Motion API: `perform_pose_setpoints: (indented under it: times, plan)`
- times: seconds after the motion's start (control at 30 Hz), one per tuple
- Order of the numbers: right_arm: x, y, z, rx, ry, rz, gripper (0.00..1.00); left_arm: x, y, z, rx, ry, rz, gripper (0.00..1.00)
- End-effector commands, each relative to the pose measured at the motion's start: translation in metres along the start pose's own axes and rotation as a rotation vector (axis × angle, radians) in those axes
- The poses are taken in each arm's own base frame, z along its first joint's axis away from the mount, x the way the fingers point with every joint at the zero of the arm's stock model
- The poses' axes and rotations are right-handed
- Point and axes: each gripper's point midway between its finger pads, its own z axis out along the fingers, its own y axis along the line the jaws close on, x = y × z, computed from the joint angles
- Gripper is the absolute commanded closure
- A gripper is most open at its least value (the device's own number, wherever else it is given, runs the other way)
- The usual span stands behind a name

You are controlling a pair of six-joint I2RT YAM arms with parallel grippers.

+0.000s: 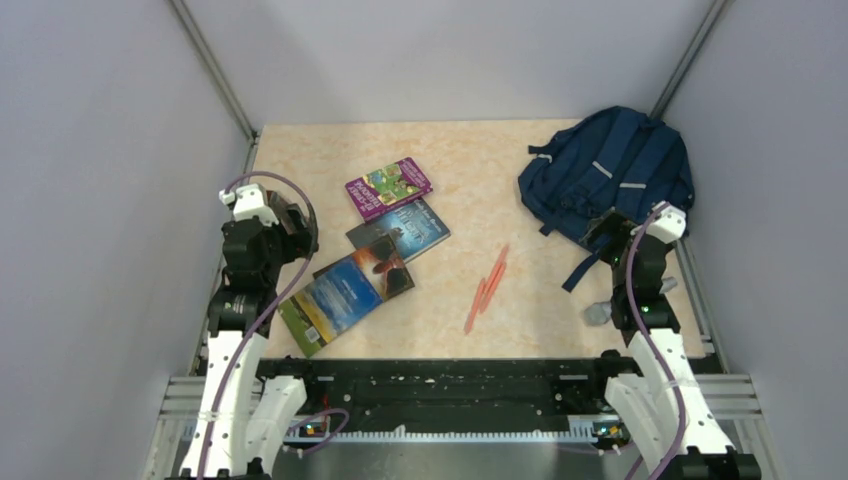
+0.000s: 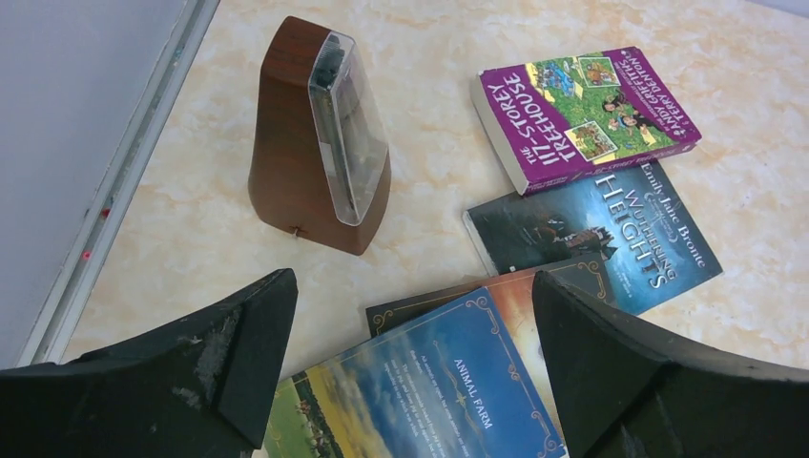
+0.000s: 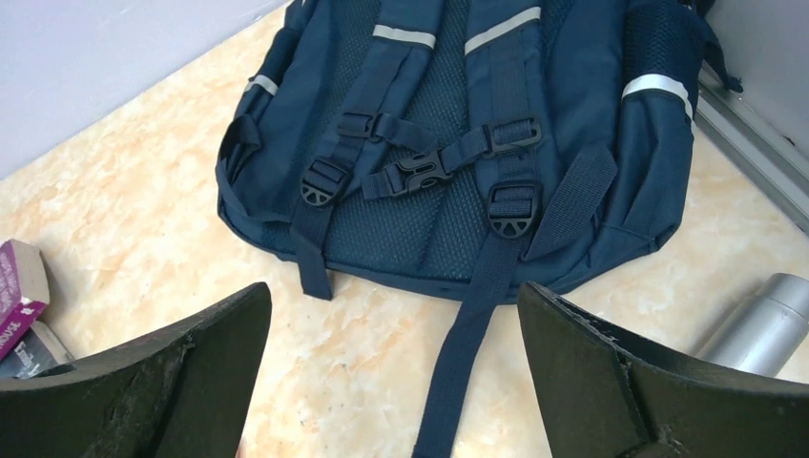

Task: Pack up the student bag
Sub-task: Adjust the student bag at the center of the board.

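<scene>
The student bag (image 1: pixel 605 175) is a navy backpack lying at the back right of the table. Its strap side faces up, showing grey strips and black buckles (image 3: pixel 467 124). One loose strap (image 3: pixel 472 353) trails toward me between the right fingers. My right gripper (image 3: pixel 393 286) is open just short of the bag's bottom edge and holds nothing; in the top view it (image 1: pixel 612 232) sits at the bag's near edge. My left gripper (image 2: pixel 412 279) is open and empty above a blue Animal Farm book (image 2: pixel 448 382).
A purple book (image 1: pixel 388 187), a dark Wuthering Heights book (image 1: pixel 398 229) and the Animal Farm book (image 1: pixel 345 290) lie fanned out at the left. A brown metronome (image 2: pixel 320 134) stands beside them. Orange pens (image 1: pixel 487 275) lie mid-table. A silver bottle (image 3: pixel 758 324) lies by the right rail.
</scene>
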Motion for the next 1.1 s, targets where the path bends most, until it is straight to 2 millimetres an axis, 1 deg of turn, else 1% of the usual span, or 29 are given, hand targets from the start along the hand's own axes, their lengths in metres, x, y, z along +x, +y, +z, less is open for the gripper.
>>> perform_pose_setpoints:
  times: [0.0,0.07,0.2,0.23,0.33,0.4,0.43,0.5,0.6,0.67,0.73,0.8,0.93,1.0,1.07]
  plan:
    - [-0.015,0.010,-0.001,-0.037,-0.047,0.036,0.01,-0.023,-0.008,-0.006,0.035,-0.058,-0.023,0.02]
    - [-0.013,0.011,-0.001,-0.042,-0.041,0.040,0.01,-0.021,-0.005,-0.004,0.019,-0.056,-0.019,0.02]
    - [-0.018,0.016,-0.001,-0.058,-0.044,0.045,0.01,-0.016,0.014,-0.002,-0.087,-0.029,0.022,0.02]
    - [-0.020,0.017,-0.001,-0.061,-0.043,0.046,0.01,-0.017,0.011,-0.002,-0.068,-0.018,0.029,0.02]
    - [-0.021,0.020,-0.001,-0.070,-0.039,0.044,0.01,-0.022,-0.009,0.000,0.029,-0.002,0.005,0.03]
    - [-0.022,0.022,-0.001,-0.078,-0.035,0.044,0.01,-0.027,-0.034,0.001,0.125,0.015,-0.013,0.04]
    - [-0.021,0.023,0.000,-0.079,-0.031,0.044,0.01,-0.035,-0.045,0.000,0.160,0.018,-0.019,0.05]
    - [-0.021,0.022,0.002,-0.067,-0.018,0.031,0.01,-0.043,-0.067,-0.001,0.218,0.037,0.002,0.05]
    - [-0.015,0.012,0.005,-0.002,0.029,-0.009,0.01,-0.049,-0.094,0.000,0.245,0.060,0.102,0.04]
    - [-0.008,0.000,0.009,0.060,0.060,-0.027,0.01,-0.046,-0.107,0.002,0.271,0.077,0.140,0.04]
    - [0.001,-0.008,0.014,0.086,0.091,-0.020,0.01,-0.039,-0.116,0.005,0.317,0.088,0.147,0.04]
    - [0.005,-0.018,0.019,0.117,0.104,-0.003,0.01,-0.029,-0.117,0.006,0.336,0.096,0.164,0.03]
    - [0.003,-0.041,0.025,0.200,0.099,0.028,0.01,-0.014,-0.099,0.002,0.293,0.094,0.196,0.02]
    - [0.001,-0.054,0.028,0.227,0.092,0.068,0.01,-0.011,-0.093,-0.002,0.286,0.072,0.198,0.02]
    - [0.004,-0.065,0.031,0.243,0.092,0.117,0.01,-0.010,-0.089,-0.007,0.288,0.036,0.191,0.02]
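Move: The student bag's middle lies roughly 23 cm ahead of the right hand, 10 cm to its right and 10 cm below. The bottle is 17 cm right and 11 cm back of that hand. From the left hand, the bag is some 75 cm right, 25 cm ahead and 16 cm lower. Animal Farm is 5 cm right and 7 cm back, Wuthering Heights 19 cm right and 10 cm ahead, both about 21 cm down. Left hand arcs right about 10 cm above the books; right hand sinks and shifts right towards the bag. ##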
